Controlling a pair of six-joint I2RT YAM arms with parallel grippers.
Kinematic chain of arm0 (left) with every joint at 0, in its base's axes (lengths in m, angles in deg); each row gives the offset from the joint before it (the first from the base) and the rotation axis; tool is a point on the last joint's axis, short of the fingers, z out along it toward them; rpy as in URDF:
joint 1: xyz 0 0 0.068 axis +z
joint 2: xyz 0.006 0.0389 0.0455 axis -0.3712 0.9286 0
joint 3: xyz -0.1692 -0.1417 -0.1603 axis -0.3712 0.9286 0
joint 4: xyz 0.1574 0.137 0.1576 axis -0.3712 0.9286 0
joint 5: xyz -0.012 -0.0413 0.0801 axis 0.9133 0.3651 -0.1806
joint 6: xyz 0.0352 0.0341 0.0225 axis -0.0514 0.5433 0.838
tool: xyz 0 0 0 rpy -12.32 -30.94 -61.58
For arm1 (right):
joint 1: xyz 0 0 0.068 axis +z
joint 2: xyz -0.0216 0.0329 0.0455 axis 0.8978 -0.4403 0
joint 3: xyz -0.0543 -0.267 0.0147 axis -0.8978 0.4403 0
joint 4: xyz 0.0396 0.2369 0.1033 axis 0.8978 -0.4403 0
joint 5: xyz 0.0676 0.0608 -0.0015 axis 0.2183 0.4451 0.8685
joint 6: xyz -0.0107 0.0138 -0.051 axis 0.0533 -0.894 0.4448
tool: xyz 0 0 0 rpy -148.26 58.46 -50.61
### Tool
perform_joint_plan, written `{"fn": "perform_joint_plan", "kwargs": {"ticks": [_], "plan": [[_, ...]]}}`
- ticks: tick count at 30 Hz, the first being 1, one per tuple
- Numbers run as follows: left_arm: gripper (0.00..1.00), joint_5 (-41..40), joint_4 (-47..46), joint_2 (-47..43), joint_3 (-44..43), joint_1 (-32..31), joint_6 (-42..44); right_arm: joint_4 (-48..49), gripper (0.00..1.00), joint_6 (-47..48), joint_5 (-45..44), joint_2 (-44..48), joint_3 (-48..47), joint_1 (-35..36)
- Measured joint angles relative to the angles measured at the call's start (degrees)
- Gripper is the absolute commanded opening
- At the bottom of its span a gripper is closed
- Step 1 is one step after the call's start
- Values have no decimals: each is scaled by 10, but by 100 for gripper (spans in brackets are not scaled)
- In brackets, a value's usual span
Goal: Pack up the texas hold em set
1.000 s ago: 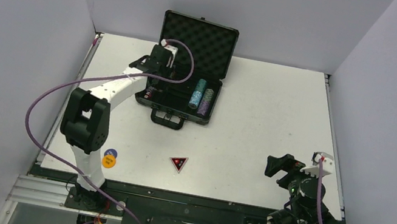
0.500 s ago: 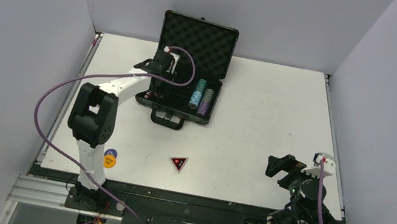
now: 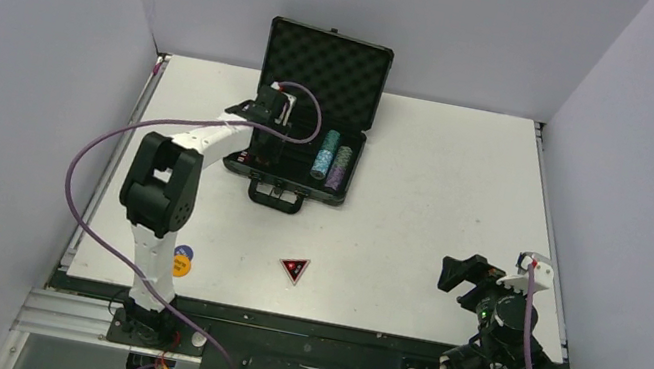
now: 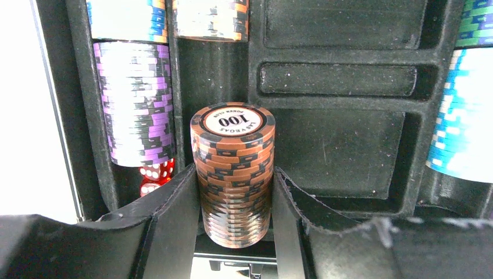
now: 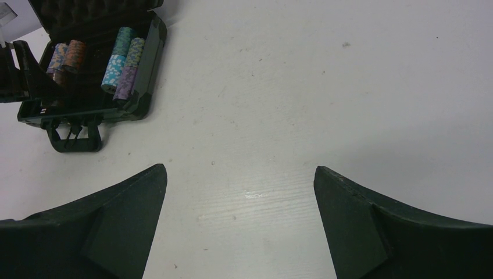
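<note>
The black briefcase lies open at the back of the table, its foam lid upright. My left gripper reaches into the case's left side. In the left wrist view the left gripper is shut on a brown chip stack over a black foam slot. A purple stack and red dice lie just left of it, and a teal stack sits at the right. A black-red triangle and yellow disc over a blue disc lie near the front. My right gripper is open over bare table.
Grey walls enclose the white table on three sides. The case's handle points toward the arms. More chip stacks fill the slots beyond the held one. The left arm's purple cable loops over the table's left edge.
The left arm's elbow has swung forward and right, and its gripper has moved down into the case with the brown stack. The right arm has not moved.
</note>
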Motion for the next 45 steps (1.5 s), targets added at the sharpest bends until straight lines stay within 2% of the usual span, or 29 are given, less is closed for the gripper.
{"fn": "perform_joint_plan", "kwargs": {"ticks": [19, 28, 30, 32, 33, 34, 35, 37, 45], "plan": [[4, -37, 42, 80, -107, 3, 20, 0, 93, 0, 0, 0, 0, 0], [20, -47, 59, 93, -131, 2, 20, 0, 93, 0, 0, 3, 0, 0], [26, -47, 59, 94, -131, 2, 20, 0, 93, 0, 0, 3, 0, 0], [44, -48, 59, 94, -131, 2, 20, 0, 93, 0, 0, 3, 0, 0], [50, -49, 59, 94, -131, 1, 20, 0, 93, 0, 0, 3, 0, 0], [90, -51, 59, 94, -131, 1, 21, 0, 93, 0, 0, 3, 0, 0], [97, -54, 59, 94, -131, 0, 23, 0, 93, 0, 0, 3, 0, 0], [97, -40, 55, 94, -137, -3, 17, 0, 93, 0, 0, 3, 0, 0], [96, -92, 58, 93, -163, -5, 19, 0, 93, 0, 0, 3, 0, 0]]}}
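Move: The left hand already holds the brown chip stack tilted over the near end of its channel in the case; its resting place lies about 4 cm ahead, 1 cm left and 1 cm lower. Beyond it the orange stack is some 10 cm ahead and 1 cm left; the purple stack lies about 5 cm ahead and 5 cm left, the red dice level ahead and 5 cm left. From the right hand, that place is roughly 33 cm ahead, 44 cm left and 15 cm down. Push the held brown stack forward along its channel with the left gripper, about 3.5 cm and barely sinking, towards the near end of the orange stack, rolling the hand's left side up slightly. Hold there briefly, then spread the fingers almost fully to let the stack go, and come up some 2 cm while drifting a little farther forward. ##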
